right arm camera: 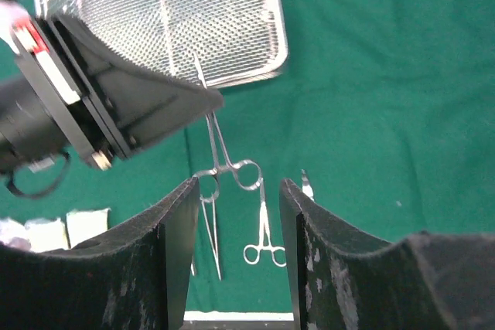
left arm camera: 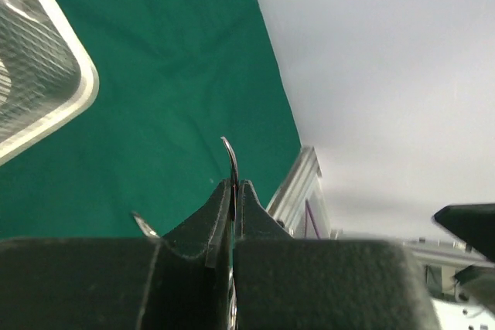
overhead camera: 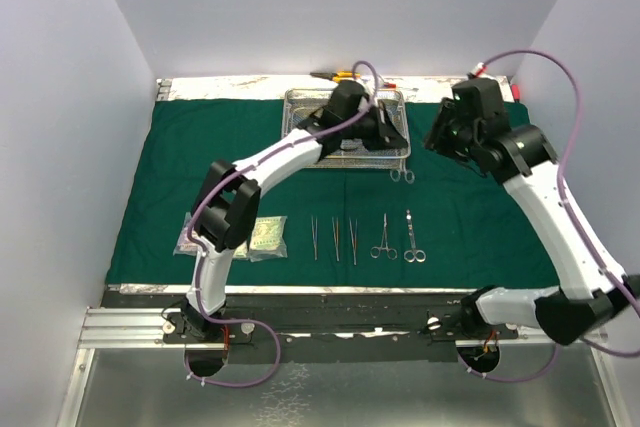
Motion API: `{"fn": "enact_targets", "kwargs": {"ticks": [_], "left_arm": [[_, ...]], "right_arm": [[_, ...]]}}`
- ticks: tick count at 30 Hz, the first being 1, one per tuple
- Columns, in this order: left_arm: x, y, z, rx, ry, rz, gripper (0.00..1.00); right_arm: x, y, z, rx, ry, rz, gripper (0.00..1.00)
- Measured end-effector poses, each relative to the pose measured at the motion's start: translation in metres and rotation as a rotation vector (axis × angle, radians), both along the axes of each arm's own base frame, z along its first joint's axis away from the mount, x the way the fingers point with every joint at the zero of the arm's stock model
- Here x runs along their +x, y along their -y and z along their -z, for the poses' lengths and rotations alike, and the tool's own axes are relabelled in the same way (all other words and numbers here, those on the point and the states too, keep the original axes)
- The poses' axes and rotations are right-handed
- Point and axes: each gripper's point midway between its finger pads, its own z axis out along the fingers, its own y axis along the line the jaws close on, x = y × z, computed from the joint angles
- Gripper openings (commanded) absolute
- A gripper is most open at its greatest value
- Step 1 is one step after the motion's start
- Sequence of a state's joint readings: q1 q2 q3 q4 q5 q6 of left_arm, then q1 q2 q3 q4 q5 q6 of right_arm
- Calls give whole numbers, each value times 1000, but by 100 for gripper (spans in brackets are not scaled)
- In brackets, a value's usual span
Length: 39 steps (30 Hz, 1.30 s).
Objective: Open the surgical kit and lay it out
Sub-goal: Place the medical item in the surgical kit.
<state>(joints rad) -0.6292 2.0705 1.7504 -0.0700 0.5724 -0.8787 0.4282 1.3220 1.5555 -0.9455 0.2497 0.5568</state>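
The dark green cloth lies spread over the table, with the steel wire-mesh tray at its back centre. My left gripper hangs over the tray's right end, shut on a scissor-like clamp that dangles rings down. The left wrist view shows the clamp's curved tip poking out of the closed left gripper. My right gripper hovers just right of it, open; in its own view the right gripper frames the clamp's rings without touching them.
Near the front edge lie three slim forceps and two clamps in a row, with clear packets to their left. A yellow-handled tool rests behind the tray. White walls enclose the table.
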Motion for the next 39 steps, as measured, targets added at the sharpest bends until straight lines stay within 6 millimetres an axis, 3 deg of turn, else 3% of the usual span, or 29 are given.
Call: {"fn": "enact_targets", "kwargs": {"ticks": [8,15,20,23,39], "left_arm": [[-105,86,28,-14,-32,110,0],[-154,135,61,-43,-34,111,0],[-170,156,100,-37,-49,102,0],[-173,158,120,-12,-53,88,0],[-158,159,162,36,-5,29,0]], "right_arm": [[-71,55,-13,59,52,223,50],[-123,79,-6,102,66,258,51],[-137,85,-7,109,66,263,51],[-142,87,-5,106,60,264,51],[-154,92,-3,103,50,266,51]]}}
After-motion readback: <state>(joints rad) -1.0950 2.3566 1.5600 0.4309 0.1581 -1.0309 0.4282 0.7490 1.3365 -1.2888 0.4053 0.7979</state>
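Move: My left hand holds the ringed clamp and is bound for the bare cloth at the right end of the instrument row, about 18 cm back, 16 cm to its right and 20 cm below. The laid scissors are some 9 cm left of that spot, the laid clamp about 16 cm left of it. The basket's middle is roughly 8 cm ahead of the hand and 10 cm to its left. From my right hand the spot lies about 11 cm back, 6 cm right and well below. With my left fingers still shut on the ringed clamp, I swing it back and to my right, about 16 cm each way and sinking a little, then lower it nearly straight down to the bare cloth beside the laid scissors, some 16 cm down in all. My empty right hand draws back about 15 cm and 9 cm right, staying high, fingers half open. ##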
